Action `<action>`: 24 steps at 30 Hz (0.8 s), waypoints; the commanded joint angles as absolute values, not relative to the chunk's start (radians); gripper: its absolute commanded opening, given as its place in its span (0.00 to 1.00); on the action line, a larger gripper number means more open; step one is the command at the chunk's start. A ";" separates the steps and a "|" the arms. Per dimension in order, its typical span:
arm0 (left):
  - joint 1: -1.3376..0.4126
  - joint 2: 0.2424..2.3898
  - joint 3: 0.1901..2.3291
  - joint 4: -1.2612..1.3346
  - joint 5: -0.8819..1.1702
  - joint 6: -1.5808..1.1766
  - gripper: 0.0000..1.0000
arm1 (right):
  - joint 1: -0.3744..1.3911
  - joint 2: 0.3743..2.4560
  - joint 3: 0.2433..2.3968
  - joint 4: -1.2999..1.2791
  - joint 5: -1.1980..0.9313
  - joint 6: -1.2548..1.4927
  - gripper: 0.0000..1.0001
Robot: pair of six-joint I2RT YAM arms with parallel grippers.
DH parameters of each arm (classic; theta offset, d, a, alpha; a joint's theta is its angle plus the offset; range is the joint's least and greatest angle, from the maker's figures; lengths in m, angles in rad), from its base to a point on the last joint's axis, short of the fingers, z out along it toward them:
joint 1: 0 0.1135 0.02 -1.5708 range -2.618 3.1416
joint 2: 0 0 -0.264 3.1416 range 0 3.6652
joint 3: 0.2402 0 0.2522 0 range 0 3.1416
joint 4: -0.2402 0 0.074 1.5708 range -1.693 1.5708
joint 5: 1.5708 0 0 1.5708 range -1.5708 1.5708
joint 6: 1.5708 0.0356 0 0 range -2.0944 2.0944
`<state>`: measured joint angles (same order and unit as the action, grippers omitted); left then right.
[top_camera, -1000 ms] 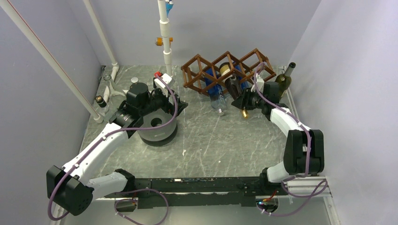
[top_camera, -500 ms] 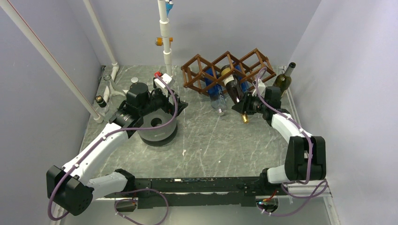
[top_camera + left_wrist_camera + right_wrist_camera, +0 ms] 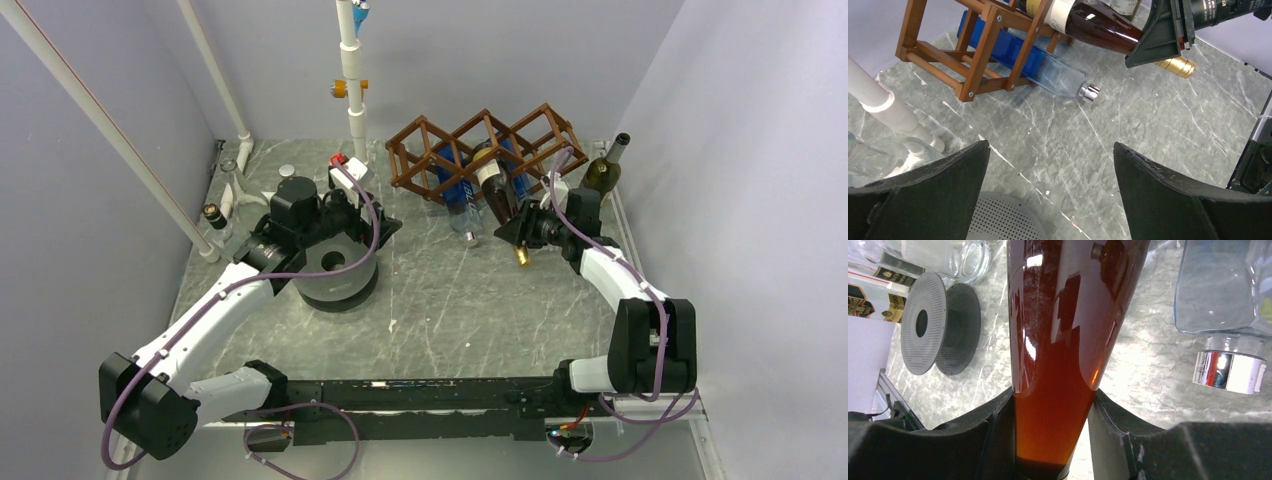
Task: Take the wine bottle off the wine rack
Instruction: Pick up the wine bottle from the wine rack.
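Note:
The brown wooden wine rack [image 3: 430, 150] stands at the back of the table; it also shows in the left wrist view [image 3: 978, 55]. A dark amber wine bottle [image 3: 497, 195] with a white label and gold cap sticks out of a middle cell, neck toward the front. My right gripper [image 3: 517, 228] is shut on the bottle's neck [image 3: 1053, 405], both fingers pressed against the glass. My left gripper [image 3: 1050, 155] is open and empty, hovering over a grey perforated disc [image 3: 335, 268] at the left.
A blue bottle with a clear neck and silver cap [image 3: 462, 212] lies in the rack's lower cell beside the wine bottle. A green bottle [image 3: 604, 170] stands at the right wall. White pipes [image 3: 350, 90] and small glass items [image 3: 232, 190] stand at the back left.
My right gripper has drawn the wine bottle a little farther out of the rack, toward the front. The left arm has not moved.

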<state>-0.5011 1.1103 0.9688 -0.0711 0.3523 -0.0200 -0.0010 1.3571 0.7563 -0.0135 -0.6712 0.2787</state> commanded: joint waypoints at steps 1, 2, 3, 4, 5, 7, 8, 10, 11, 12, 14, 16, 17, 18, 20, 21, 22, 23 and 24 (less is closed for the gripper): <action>-0.508 1.117 0.958 -0.010 0.413 -0.053 1.00 | -0.024 1.294 0.767 0.075 -0.776 0.297 0.00; -0.508 1.121 0.956 -0.008 0.433 -0.075 1.00 | -0.024 1.293 0.765 0.073 -0.777 0.296 0.00; -0.508 1.127 0.953 0.028 0.472 -0.112 0.99 | -0.024 1.291 0.764 0.071 -0.778 0.296 0.00; -0.508 1.134 0.951 0.051 0.508 -0.143 0.99 | -0.025 1.289 0.763 0.069 -0.779 0.297 0.00; -0.508 1.144 0.944 0.079 0.539 -0.185 1.00 | -0.026 1.287 0.760 0.070 -0.781 0.299 0.00; -0.508 1.180 0.930 0.171 0.595 -0.302 0.99 | -0.026 1.280 0.754 0.074 -0.789 0.302 0.00; -0.508 1.203 0.928 0.203 0.612 -0.366 0.99 | -0.025 1.277 0.751 0.074 -0.791 0.301 0.00; -0.509 1.250 0.939 0.255 0.654 -0.526 0.99 | -0.026 1.273 0.740 0.079 -0.793 0.298 0.00; -0.511 1.274 0.947 0.279 0.663 -0.592 0.99 | -0.026 1.273 0.731 0.085 -0.795 0.299 0.00; -0.517 1.291 0.959 0.293 0.657 -0.643 0.99 | -0.026 1.272 0.715 0.094 -0.800 0.300 0.00; -0.539 1.316 0.976 0.299 0.604 -0.706 1.00 | -0.026 1.267 0.692 0.130 -0.806 0.311 0.00; -0.573 1.344 1.002 0.284 0.527 -0.753 1.00 | -0.026 1.265 0.696 0.144 -0.807 0.317 0.00; -0.589 1.361 1.016 0.277 0.487 -0.781 0.99 | -0.027 1.266 0.704 0.143 -0.809 0.317 0.00; -0.605 1.383 1.031 0.271 0.450 -0.816 1.00 | -0.028 1.266 0.709 0.140 -0.812 0.317 0.00; -0.635 1.437 1.074 0.251 0.387 -0.875 1.00 | -0.027 1.262 0.706 0.142 -0.819 0.322 0.00; -0.650 1.466 1.103 0.234 0.362 -0.900 0.99 | -0.028 1.261 0.702 0.145 -0.822 0.320 0.00; -0.663 1.498 1.137 0.214 0.338 -0.917 1.00 | -0.026 1.258 0.701 0.146 -0.822 0.316 0.00; -0.676 1.530 1.168 0.196 0.319 -0.936 1.00 | -0.027 1.258 0.701 0.144 -0.823 0.311 0.00; -0.685 1.566 1.202 0.178 0.303 -0.950 0.99 | -0.028 1.259 0.703 0.134 -0.823 0.306 0.00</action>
<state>-0.6460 1.4754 1.0737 0.1963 0.4267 -0.8101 -0.0265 1.3182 0.6781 0.0135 -0.7425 0.3061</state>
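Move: The right hand already grips the wine bottle near its neck; the bottle's middle lies about 9 cm ahead and 4 cm left of it, slightly above. From the open left hand that middle is roughly 22 cm right, 7 cm ahead and some 12 cm lower. The blue-clear bottle lies about 14 cm right and 5 cm ahead of the left hand, 17 cm down. The wine rack's middle is some 20 cm right and 14 cm ahead of it. Rightwards, about 12 cm and gathering speed, the left hand swings towards the wine bottle with its fingers wide open, sinking slightly and rolling some 45 degrees counter-clockwise as seen from behind the hand; it doesn't reach the bottle. The right hand keeps its grip near the neck and, after a brief pause, draws the bottle back from the rack by about 2 cm, easing down a little. ##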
